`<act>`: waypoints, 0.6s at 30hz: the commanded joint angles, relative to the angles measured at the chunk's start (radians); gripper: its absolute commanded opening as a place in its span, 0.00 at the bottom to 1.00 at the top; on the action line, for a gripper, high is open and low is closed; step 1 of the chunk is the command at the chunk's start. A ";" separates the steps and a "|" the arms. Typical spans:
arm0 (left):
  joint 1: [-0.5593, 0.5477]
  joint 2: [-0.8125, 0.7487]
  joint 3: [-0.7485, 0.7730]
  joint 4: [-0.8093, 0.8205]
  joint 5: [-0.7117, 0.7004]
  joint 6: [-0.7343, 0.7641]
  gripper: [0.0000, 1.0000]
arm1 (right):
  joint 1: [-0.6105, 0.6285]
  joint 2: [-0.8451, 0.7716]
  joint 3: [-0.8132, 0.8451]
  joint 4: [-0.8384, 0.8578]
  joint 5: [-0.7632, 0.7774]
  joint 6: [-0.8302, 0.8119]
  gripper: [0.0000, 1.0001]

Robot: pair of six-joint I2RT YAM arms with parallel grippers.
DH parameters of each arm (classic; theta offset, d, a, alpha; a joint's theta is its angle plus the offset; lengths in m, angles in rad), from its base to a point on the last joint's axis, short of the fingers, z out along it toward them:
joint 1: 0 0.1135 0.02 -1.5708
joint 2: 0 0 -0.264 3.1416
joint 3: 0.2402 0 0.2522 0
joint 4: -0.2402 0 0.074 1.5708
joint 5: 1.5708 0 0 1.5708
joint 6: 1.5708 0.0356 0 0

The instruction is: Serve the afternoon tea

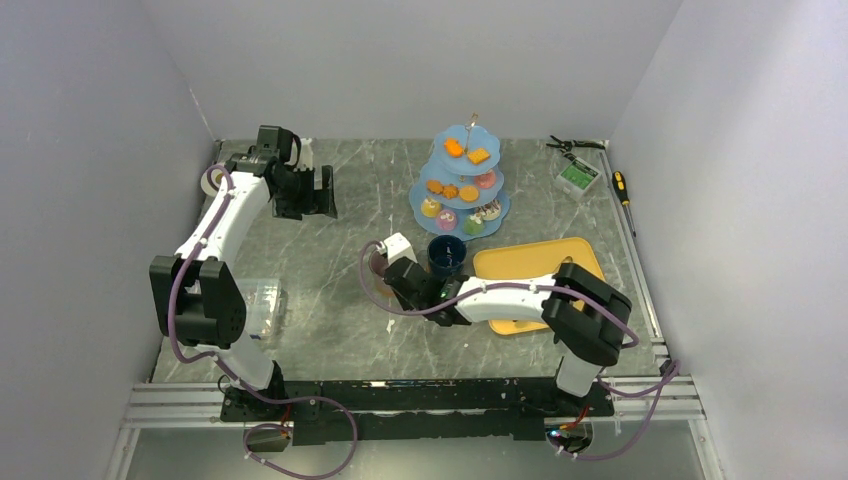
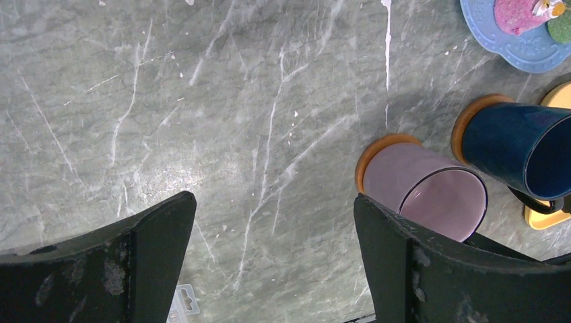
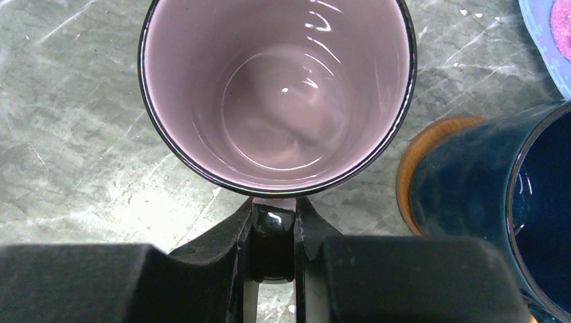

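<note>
The mauve mug (image 3: 276, 87) stands upright and empty, its dark handle pinched between the fingers of my right gripper (image 3: 273, 217), which is shut on it. In the left wrist view the mauve mug (image 2: 424, 188) sits over a brown coaster (image 2: 374, 147). Just right of it, the dark-blue mug (image 2: 518, 148) stands on a second coaster (image 2: 466, 120). From above, my right gripper (image 1: 390, 274) half hides the mauve mug (image 1: 377, 263), left of the dark-blue mug (image 1: 446, 255). The light-blue three-tier stand (image 1: 460, 185) carries orange biscuits, doughnuts and cupcakes. My left gripper (image 1: 310, 203) hangs open and empty over bare table at the back left.
A yellow tray (image 1: 535, 268) lies under my right forearm. A white tape roll (image 1: 211, 178) sits by the left wall. Pliers (image 1: 575, 145), a small green box (image 1: 577, 177) and a screwdriver (image 1: 622, 187) lie at the back right. A clear plastic pack (image 1: 260, 300) rests beside the left arm.
</note>
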 commanded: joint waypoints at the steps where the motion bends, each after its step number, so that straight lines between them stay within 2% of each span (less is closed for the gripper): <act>1: 0.006 -0.007 0.031 0.020 0.002 0.008 0.94 | 0.014 -0.033 -0.023 0.068 0.042 0.016 0.00; 3: 0.006 -0.011 0.028 0.025 0.005 0.008 0.94 | 0.017 -0.036 -0.027 0.065 0.048 0.018 0.01; 5: 0.006 -0.015 0.026 0.031 0.006 0.008 0.94 | 0.021 -0.041 -0.032 0.062 0.056 0.016 0.07; 13: 0.006 -0.015 0.030 0.038 -0.010 0.014 0.94 | 0.030 -0.062 -0.042 0.074 0.074 0.016 0.47; 18: 0.006 -0.019 0.027 0.043 -0.019 0.020 0.94 | 0.033 -0.097 -0.027 0.059 0.096 0.014 0.62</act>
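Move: The pink mug stands on its coaster with its handle already between the right fingertips; its middle is about 5 cm ahead and 3 cm left of the right hand, at nearly the same height. The blue mug on the next coaster is some 7 cm ahead and 9 cm right, and the blue tiered stand about 16 cm ahead and 13 cm right. From the left hand the pink mug lies about 10 cm back, 13 cm right and 12 cm lower. The pink mug's handle is still pinched at first while the right hand stays almost in place, easing back only about half a centimetre. Then the right fingers open from nearly shut to a little over half wide and let go of the handle, one fingertip now clear on either side of it, with the wrist hardly turning. ##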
